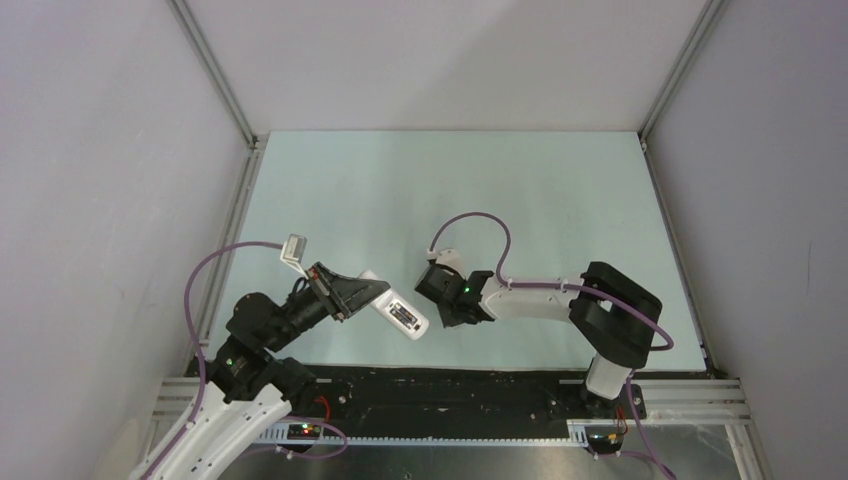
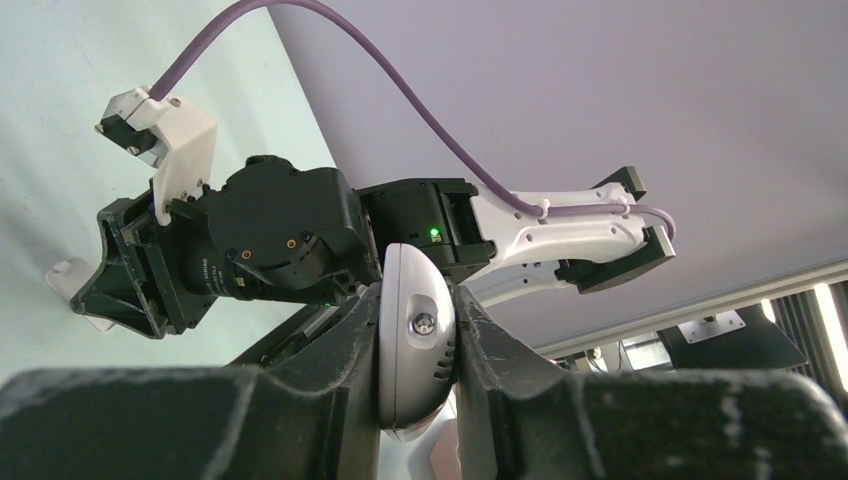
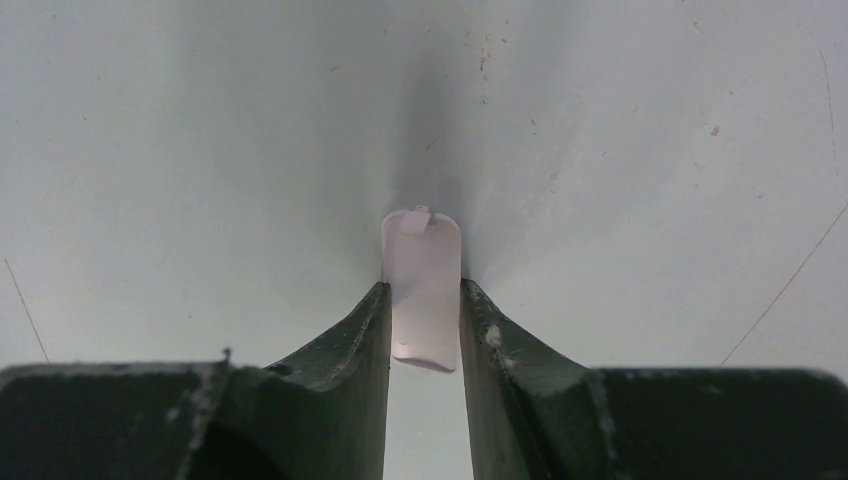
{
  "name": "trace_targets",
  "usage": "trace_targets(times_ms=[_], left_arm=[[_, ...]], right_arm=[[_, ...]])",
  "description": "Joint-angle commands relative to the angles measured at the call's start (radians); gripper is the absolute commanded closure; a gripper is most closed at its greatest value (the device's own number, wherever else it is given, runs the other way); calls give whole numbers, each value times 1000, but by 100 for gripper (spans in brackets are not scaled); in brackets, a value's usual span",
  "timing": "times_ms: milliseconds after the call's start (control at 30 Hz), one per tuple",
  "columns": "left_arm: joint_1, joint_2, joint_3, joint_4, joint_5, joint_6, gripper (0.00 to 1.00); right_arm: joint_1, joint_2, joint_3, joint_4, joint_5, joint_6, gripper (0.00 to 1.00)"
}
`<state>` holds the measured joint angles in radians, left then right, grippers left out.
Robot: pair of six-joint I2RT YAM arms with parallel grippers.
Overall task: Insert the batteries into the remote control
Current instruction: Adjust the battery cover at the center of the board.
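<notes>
My left gripper (image 1: 372, 298) is shut on the white remote control (image 1: 400, 316) and holds it off the table, with the free end pointing at the right arm. In the left wrist view the remote control (image 2: 415, 350) stands edge-on between the fingers of the left gripper (image 2: 418, 300). My right gripper (image 3: 424, 296) points down at the table. Its two fingers press on both long edges of a small plain white flat cover piece (image 3: 425, 258). In the top view the right gripper (image 1: 452, 312) sits just right of the remote. The batteries are out of view.
The right wrist and its camera (image 2: 290, 235) fill the space just beyond the remote's tip. A purple cable (image 1: 480, 222) loops above the right wrist. Grey walls and a metal frame (image 1: 225, 95) enclose the pale green table (image 1: 520, 190).
</notes>
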<state>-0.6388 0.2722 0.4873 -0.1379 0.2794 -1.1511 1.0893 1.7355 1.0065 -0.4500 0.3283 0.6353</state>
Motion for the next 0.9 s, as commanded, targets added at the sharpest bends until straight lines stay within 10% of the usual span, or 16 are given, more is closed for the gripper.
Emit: trace_targets(times_ms=[0,233,867], left_arm=[[1,-7,5,27,-4,8,99],[1,-6,5,27,-2,9,99],[1,6,17,26,0,10,99]], right_arm=[[7,108,-62,-55,-60,4,75],[7,84,-53,-71,-49,2,100],[41,-26,65,-319,198,33,100]])
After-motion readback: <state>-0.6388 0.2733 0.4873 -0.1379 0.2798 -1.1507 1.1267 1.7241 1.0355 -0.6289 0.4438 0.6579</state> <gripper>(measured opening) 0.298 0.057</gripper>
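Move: The battery cover lies flat on the board between the right hand's fingertips, its middle about 1 cm ahead, 0 cm to the side and 1 cm below, with a finger at each long edge. The remote control, held up by the left hand, is roughly 8 cm to the right hand's left, 8 cm back and 28 cm above. From the left hand the cover lies some 6 cm ahead, 11 cm to the right and 29 cm below. The battery cover is still between the right fingers at its long edges as they hold almost in place, low over the board. The hand then leaves it with quickening speed, going about 3 cm to the right and rising about 1 cm, while the wrist tilts some 10 degrees so the fingertips swing right; late on, the fingers shut fully. The left hand keeps its hold on the remote control. ##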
